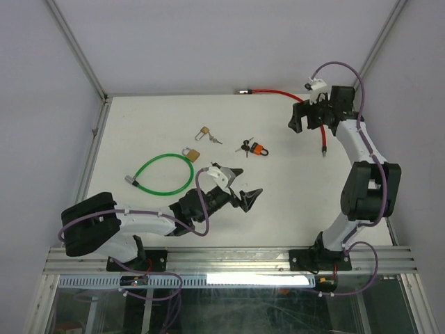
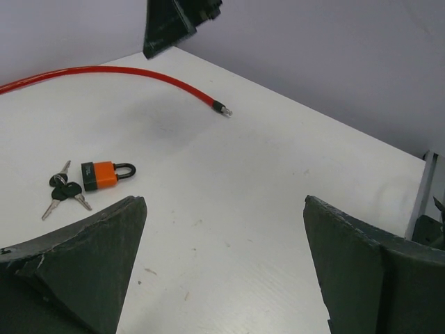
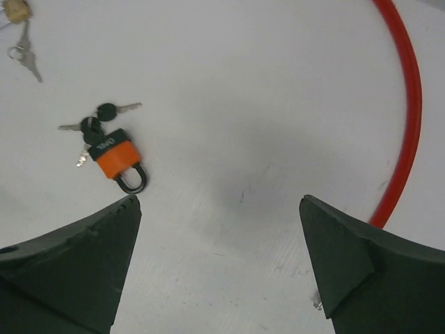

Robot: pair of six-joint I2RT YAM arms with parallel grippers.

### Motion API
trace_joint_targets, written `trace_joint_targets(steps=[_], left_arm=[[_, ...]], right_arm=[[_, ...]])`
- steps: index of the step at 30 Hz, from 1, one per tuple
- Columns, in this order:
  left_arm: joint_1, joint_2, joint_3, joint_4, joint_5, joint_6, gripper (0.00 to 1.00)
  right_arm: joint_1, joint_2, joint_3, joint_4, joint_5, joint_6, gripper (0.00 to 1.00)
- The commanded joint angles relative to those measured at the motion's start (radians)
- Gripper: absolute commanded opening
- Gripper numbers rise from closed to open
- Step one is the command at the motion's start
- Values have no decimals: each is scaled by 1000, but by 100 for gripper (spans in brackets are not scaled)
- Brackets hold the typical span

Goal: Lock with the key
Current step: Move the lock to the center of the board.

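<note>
An orange padlock lies on the white table with a bunch of black-headed keys at its body end. In the left wrist view the orange padlock and keys lie left of and beyond my left gripper, which is open over bare table. My left gripper sits just below the padlock in the top view. My right gripper hovers at the back right, open. Its wrist view shows the padlock and keys up-left of the empty gripper.
A red cable runs along the back edge and bends down to a free end. A green cable loop with a brass padlock lies left. Another brass padlock with a key sits behind it.
</note>
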Motion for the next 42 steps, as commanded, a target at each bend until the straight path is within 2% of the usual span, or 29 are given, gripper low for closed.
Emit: trace_joint_targets(steps=[1,4,9,13,22,32,35,39,42], left_arm=[[-2,48,105,-28,-34,13,99],[-13,147,211,-105,-62,21,99],[-65,236,335,-240,-106,90,99],[-81,244,342,-238,-129,108,99],[-81,230,313,-206,-130,106,99],[-81,218,289,-178,-128,106,99],[-81,216,284,-172,-127,108,99],[-81,215,283,-170,-127,108,99],[-81,213,281,-170,-126,108,99]], right_arm=[[-67,81,22,-30,84,-14,99],[-124,120,17,-16,112,5,98],[-138,154,-2,28,242,28,97],[-167,192,-1,48,325,89,95],[-211,286,1,42,318,129,84],[-222,369,28,45,366,146,47],[-222,377,28,42,375,132,22],[-222,376,29,14,369,99,9],[-222,357,23,-69,336,59,5]])
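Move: The red cable's free end is what the right hand goes for: about 16 cm to its right, level with it fore and aft, and some 17 cm below. At that same depth, the orange lock lies about 13 cm left and 3 cm back, with the black-headed keys some 18 cm left and 2 cm back. From the left hand, the cable end is roughly 24 cm ahead, 32 cm right and 17 cm below. The right fingers close from wide open and pinch the red cable near its metal tip, after the hand swings about 16 cm right and sinks as far, away from the lock, turning some 30 degrees clockwise and tipping further down. The left hand, still open and empty, shifts about 6 cm right and 4 cm down over bare board, rolling slightly. ##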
